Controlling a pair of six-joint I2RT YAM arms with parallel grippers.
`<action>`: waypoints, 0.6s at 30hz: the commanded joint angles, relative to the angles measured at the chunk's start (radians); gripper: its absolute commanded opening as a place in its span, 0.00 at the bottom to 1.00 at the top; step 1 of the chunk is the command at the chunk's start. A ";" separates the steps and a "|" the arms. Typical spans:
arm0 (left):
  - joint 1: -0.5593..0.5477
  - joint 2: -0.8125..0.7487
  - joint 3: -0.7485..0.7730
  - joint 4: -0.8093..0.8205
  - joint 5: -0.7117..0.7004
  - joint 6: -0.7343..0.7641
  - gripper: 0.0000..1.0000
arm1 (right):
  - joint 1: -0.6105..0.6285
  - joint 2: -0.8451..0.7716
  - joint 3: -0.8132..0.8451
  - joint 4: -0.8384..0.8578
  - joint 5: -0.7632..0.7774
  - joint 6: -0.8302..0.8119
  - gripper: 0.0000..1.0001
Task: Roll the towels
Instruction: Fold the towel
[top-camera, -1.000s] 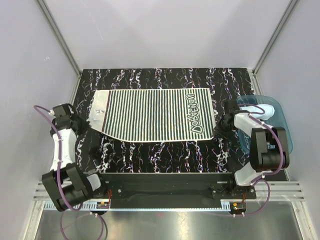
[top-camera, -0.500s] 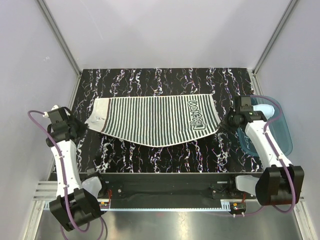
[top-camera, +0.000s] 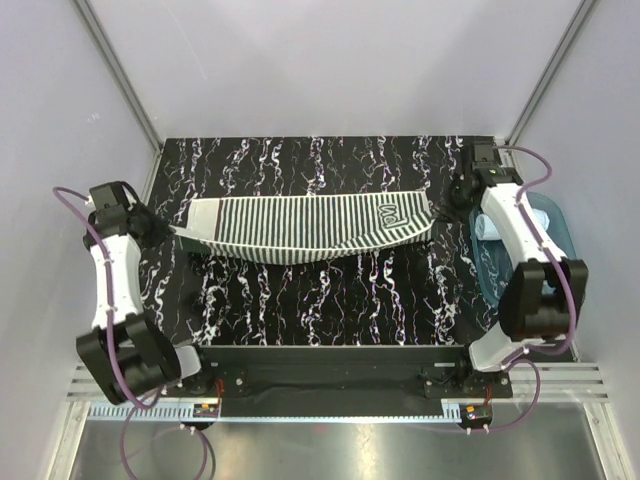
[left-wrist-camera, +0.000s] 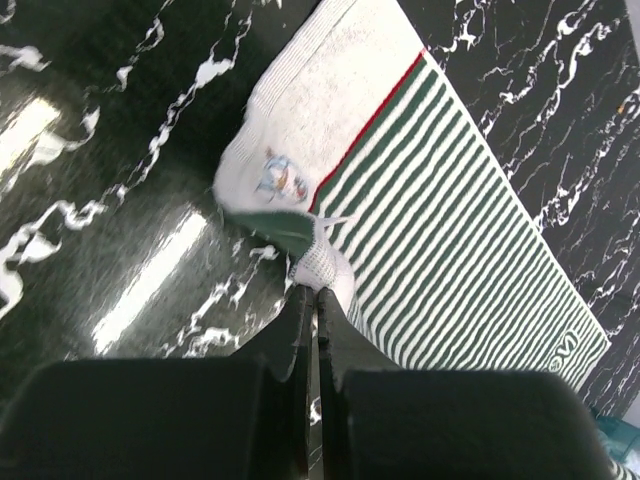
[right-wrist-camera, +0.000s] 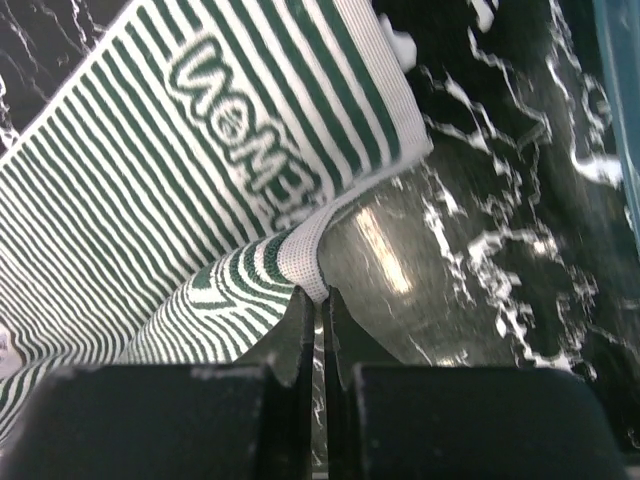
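Note:
The striped towel (top-camera: 310, 228) hangs in a sagging band across the middle of the black marbled table, held up at both ends. My left gripper (top-camera: 172, 230) is shut on its left corner; in the left wrist view the fingertips (left-wrist-camera: 312, 292) pinch the white hem and the striped towel (left-wrist-camera: 450, 200) stretches away. My right gripper (top-camera: 447, 205) is shut on the right corner by the printed lettering. In the right wrist view that gripper (right-wrist-camera: 320, 292) clamps the folded edge of the towel (right-wrist-camera: 180, 170). The pale blue towel (top-camera: 488, 228) lies in the tray, partly hidden by my right arm.
A translucent blue plastic tray (top-camera: 562, 255) stands at the table's right edge, under the right arm. Its rim shows in the right wrist view (right-wrist-camera: 622, 60). White walls close in the back and both sides. The arm bases sit at the near edge.
Both grippers have moved away from the bases toward the far side, carrying the towel's near corners. The flat towel has become a narrow, sagging band.

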 joint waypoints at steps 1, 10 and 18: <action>-0.020 0.111 0.116 0.061 0.038 0.013 0.00 | -0.005 0.128 0.131 0.008 0.029 -0.039 0.00; -0.066 0.394 0.294 0.063 -0.016 0.013 0.00 | -0.005 0.398 0.414 -0.034 0.015 -0.057 0.00; -0.081 0.533 0.416 0.045 -0.053 0.019 0.00 | -0.015 0.535 0.580 -0.068 0.010 -0.063 0.00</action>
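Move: Both hands already hold the striped towel's near corners in the air. The far left corner lies about 20 cm ahead of the left hand, 4 cm right and some 16 below; the white end band is 15 cm ahead and 8 right. The far right corner is about 16 cm ahead of the right hand, 2 cm left and 15 below. The bin stands about 35 cm to this hand's right and 5 back; the rolled towel in it, 30 right and 4 ahead. Forward and gently down together, both arms carry the pinched near edge of the striped towel over its flat part towards the far edge, about 10 cm on the left and 12 on the right, sinking 4 or 5 cm and slowing towards the end. Fingers stay shut on the corners; the left wrist tips its fingers some 10 degrees more downward. ##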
